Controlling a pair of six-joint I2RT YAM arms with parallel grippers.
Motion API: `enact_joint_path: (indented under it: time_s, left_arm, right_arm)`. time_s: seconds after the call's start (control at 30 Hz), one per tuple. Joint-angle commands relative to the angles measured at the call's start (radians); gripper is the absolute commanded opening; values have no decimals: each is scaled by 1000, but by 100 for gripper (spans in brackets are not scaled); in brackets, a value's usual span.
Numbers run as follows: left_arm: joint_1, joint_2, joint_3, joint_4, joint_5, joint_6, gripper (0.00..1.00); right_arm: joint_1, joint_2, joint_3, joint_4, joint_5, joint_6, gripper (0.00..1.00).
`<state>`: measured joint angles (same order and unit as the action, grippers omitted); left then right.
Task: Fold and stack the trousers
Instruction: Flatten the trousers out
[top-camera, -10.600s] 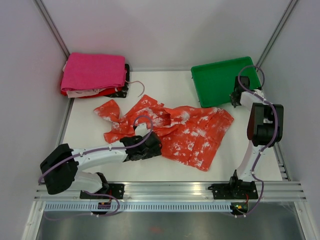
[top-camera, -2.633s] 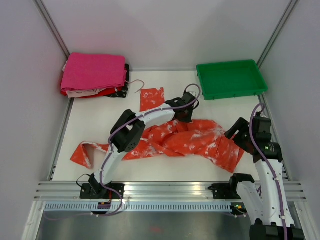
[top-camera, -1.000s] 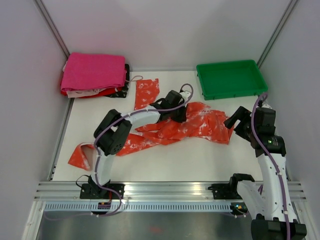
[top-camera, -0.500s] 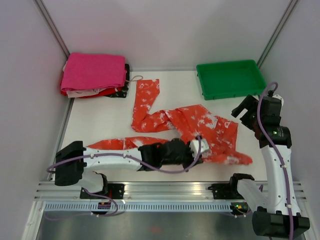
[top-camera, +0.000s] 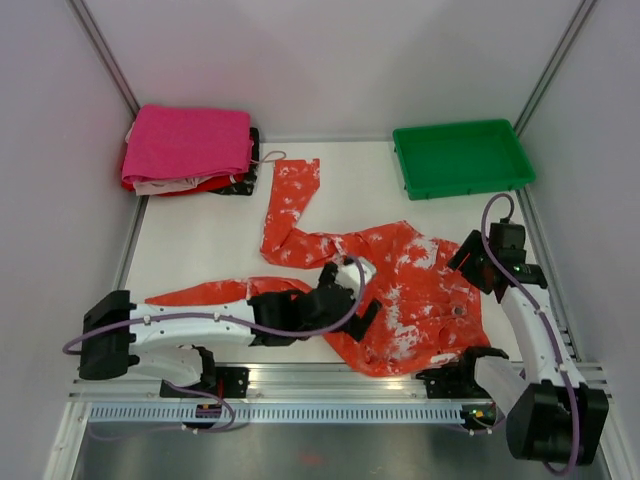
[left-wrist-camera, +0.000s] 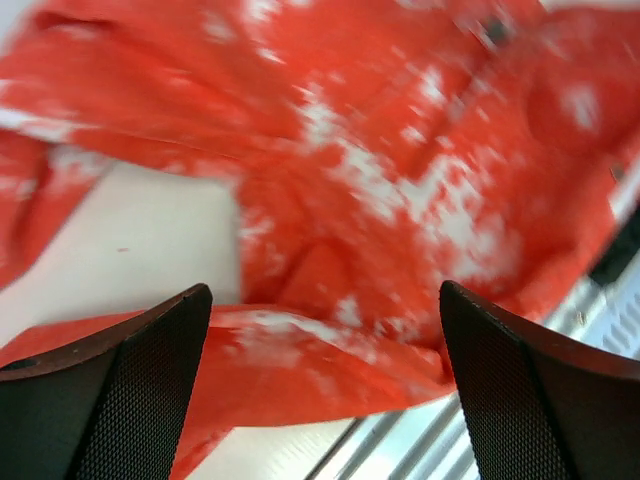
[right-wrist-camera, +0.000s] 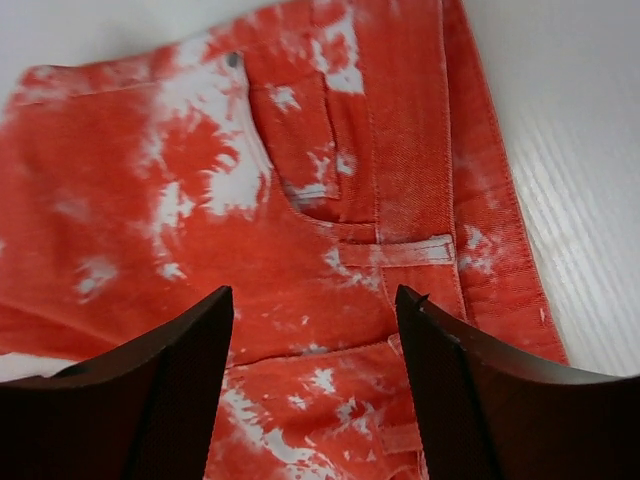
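Observation:
Red trousers (top-camera: 400, 290) with white blotches lie spread on the white table, waist at the near right, one leg running up to the back (top-camera: 290, 195), the other to the left (top-camera: 200, 293). My left gripper (top-camera: 362, 312) is open and empty, low over the trousers' near edge; its view shows red cloth (left-wrist-camera: 400, 180) between the fingers. My right gripper (top-camera: 470, 262) is open and empty above the waistband and pocket (right-wrist-camera: 330, 160).
A folded pink stack (top-camera: 188, 145) lies at the back left corner. A green tray (top-camera: 460, 158) stands at the back right. A metal rail (top-camera: 340, 380) runs along the near table edge, close under the trousers' hem.
The trousers have been pulled flatter, with the waist spread out at the near right. My left gripper moved a little up and right. My right gripper dropped down to the waistband.

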<state>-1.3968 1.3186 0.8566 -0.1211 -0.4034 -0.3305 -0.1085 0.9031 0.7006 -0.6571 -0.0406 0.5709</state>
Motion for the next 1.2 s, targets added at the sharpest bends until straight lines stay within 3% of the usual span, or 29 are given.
enact_joint_path:
  time_s: [0.0, 0.17, 0.33, 0.47, 0.6, 0.63, 0.7, 0.77, 1.0, 1.17]
  left_arm:
    - [141, -62, 97, -199, -146, -215, 100]
    - [232, -168, 42, -229, -120, -268, 100]
    - [252, -246, -2, -319, -149, -329, 100]
    - [307, -275, -1, -558, -207, -485, 100]
    - [425, -331, -57, -585, -155, -528, 100]
    - [452, -341, -65, -577, -114, -528, 100]
    - [533, -355, -70, -572, -74, -536, 100]
    - [609, -342, -67, -574, -58, -544, 100]
    - [806, -181, 13, -505, 5, -464, 100]
    - [985, 0, 134, -416, 67, -443, 100]
  right_arm:
    - [-2, 95, -65, 177, 11, 1, 71]
    - [-2, 317, 3, 202, 190, -42, 69]
    - [-2, 436, 5, 302, 235, -45, 68]
    - [-2, 542, 10, 353, 225, -74, 60]
    - [-3, 632, 14, 398, 228, -98, 46]
    - [-2, 661, 17, 421, 228, -103, 37]
    - [-5, 700, 30, 442, 243, -108, 33]
    - [-8, 723, 57, 450, 277, -124, 26]
    - [-114, 835, 220, 456, 329, -180, 20]
    - [-253, 881, 290, 514, 145, -123, 16]
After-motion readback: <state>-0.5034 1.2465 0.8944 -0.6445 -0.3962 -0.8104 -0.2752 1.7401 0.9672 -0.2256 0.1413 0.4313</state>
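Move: The nearest stretch of the trousers' waist edge lies about 5 cm ahead of the right gripper, 5 cm to its right and 11 cm below. The trousers' body spreads roughly 12 cm to that hand's left and 3 cm back, and the green tray sits some 38 cm ahead and 13 cm right. For the empty left gripper, the far leg's middle is about 33 cm ahead, 20 cm left and 14 cm below; the near leg's is 10 cm ahead, 33 cm left. Lower the right gripper about 11 cm onto the waist edge, tipping the fingers steeper as it eases forward and right, close them to pinch the cloth, then drag it forward and right along the table. Meanwhile swing the open left gripper forward, then some 25 cm left, and forward again towards the far leg, turning it about 70 degrees counter-clockwise. ##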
